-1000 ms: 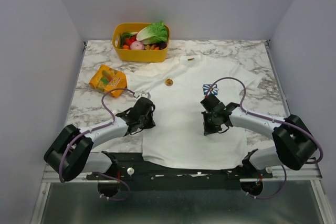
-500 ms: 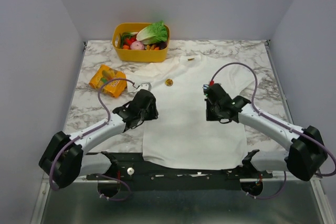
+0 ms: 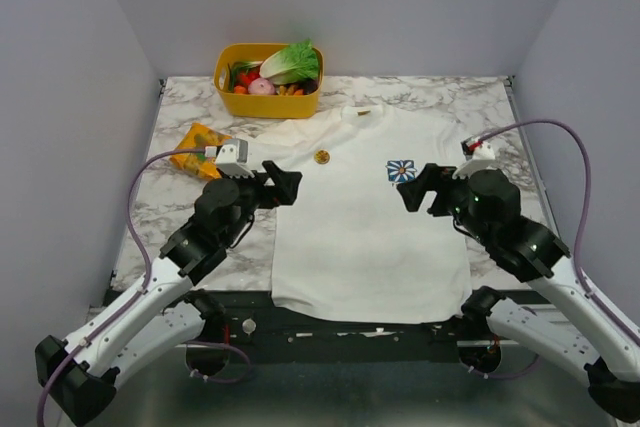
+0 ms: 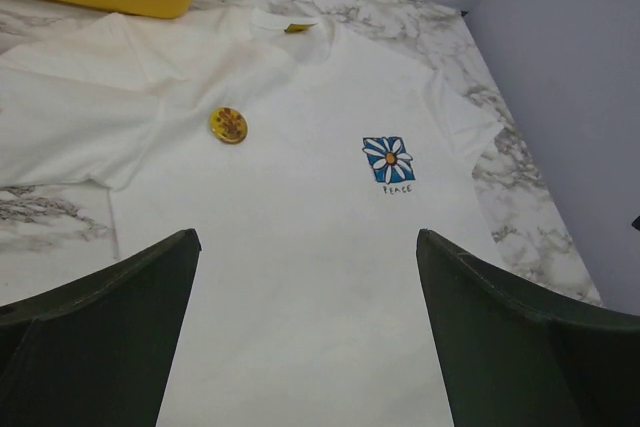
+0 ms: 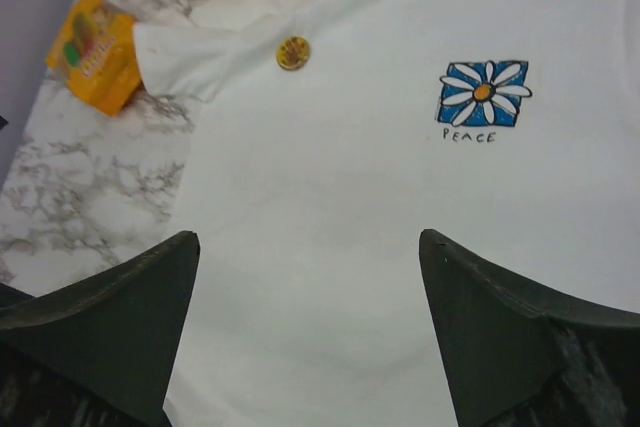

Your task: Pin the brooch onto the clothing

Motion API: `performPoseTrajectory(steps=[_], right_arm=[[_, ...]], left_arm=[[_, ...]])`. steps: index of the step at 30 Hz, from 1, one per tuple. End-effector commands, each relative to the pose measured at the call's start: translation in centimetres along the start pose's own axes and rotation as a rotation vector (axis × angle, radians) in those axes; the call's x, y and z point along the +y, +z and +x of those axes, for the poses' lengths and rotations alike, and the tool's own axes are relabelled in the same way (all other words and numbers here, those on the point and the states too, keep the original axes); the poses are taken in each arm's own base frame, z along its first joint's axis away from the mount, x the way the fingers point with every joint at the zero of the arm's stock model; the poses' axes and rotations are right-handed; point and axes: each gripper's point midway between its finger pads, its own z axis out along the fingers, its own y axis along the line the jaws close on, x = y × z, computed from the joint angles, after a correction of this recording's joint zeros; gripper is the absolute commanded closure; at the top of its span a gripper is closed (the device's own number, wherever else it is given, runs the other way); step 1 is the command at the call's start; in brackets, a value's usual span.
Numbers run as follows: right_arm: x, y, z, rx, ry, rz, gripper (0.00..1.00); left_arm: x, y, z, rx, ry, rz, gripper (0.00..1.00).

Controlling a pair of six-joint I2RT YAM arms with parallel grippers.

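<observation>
The white T-shirt [image 3: 360,217] lies flat on the marble table, collar to the far side. The small gold brooch [image 3: 321,157] rests on its upper left chest; it also shows in the left wrist view [image 4: 229,125] and the right wrist view [image 5: 293,52]. The blue flower print [image 3: 401,170] is on the right chest. My left gripper [image 3: 285,183] is open and empty, raised above the shirt's left side. My right gripper [image 3: 415,190] is open and empty, raised above the shirt's right side. Both stand clear of the brooch.
A yellow basket [image 3: 268,102] of toy vegetables stands at the back of the table. An orange snack packet [image 3: 200,142] lies left of the shirt, partly hidden by my left arm. Grey walls close in on the left, right and back.
Both arms have risen from low over the shirt and drawn back and outward. The grippers now stand high and open. The brooch and shirt have not moved.
</observation>
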Motion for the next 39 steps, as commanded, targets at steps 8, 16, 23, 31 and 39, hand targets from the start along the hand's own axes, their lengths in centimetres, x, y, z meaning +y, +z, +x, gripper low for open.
performPoseTrajectory(steps=[8,16,23,31,39], right_arm=[[-0.5,-3.5,-4.1,-0.251,-0.003,-0.048,0.0],[-0.5,-3.6,-4.2,-0.256,-0.006,-0.051,0.0],[-0.4,-3.8,-4.3,-0.264,-0.008,-0.059,0.0],[-0.2,-4.0,-4.1,-0.26,-0.012,-0.077,0.0],[-0.4,-3.8,-3.7,-0.247,-0.019,-0.073,0.0]], left_arm=[[-0.2,-2.4,-1.8,-0.149,-0.011,0.082,0.01],[-0.2,-2.5,-1.8,-0.138,0.021,0.083,0.01],[-0.3,-2.4,-1.7,-0.14,0.04,0.088,0.01],[-0.3,-2.3,-1.4,-0.131,0.042,0.095,0.01],[-0.3,-2.0,-1.3,-0.116,0.053,0.09,0.01]])
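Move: The brooch sits on the clothing about 17 cm ahead of my left hand, 6 cm to its right and some 24 cm below; from that same hand the daisy print lies about 13 cm ahead and 25 cm right. From my right hand the brooch is roughly 20 cm ahead, 20 cm to the left and 24 cm down, with the daisy print about 16 cm straight ahead and as far below. I finish drawing both empty, wide-open hands clear of the clothing. My right hand rises another 5 cm or so, easing right and slightly back as its fingers tip up about 15 degrees; my left backs off some 2 cm, drifting left and a little up with a small upward tilt. Both quickly settle and hover, touching nothing. ##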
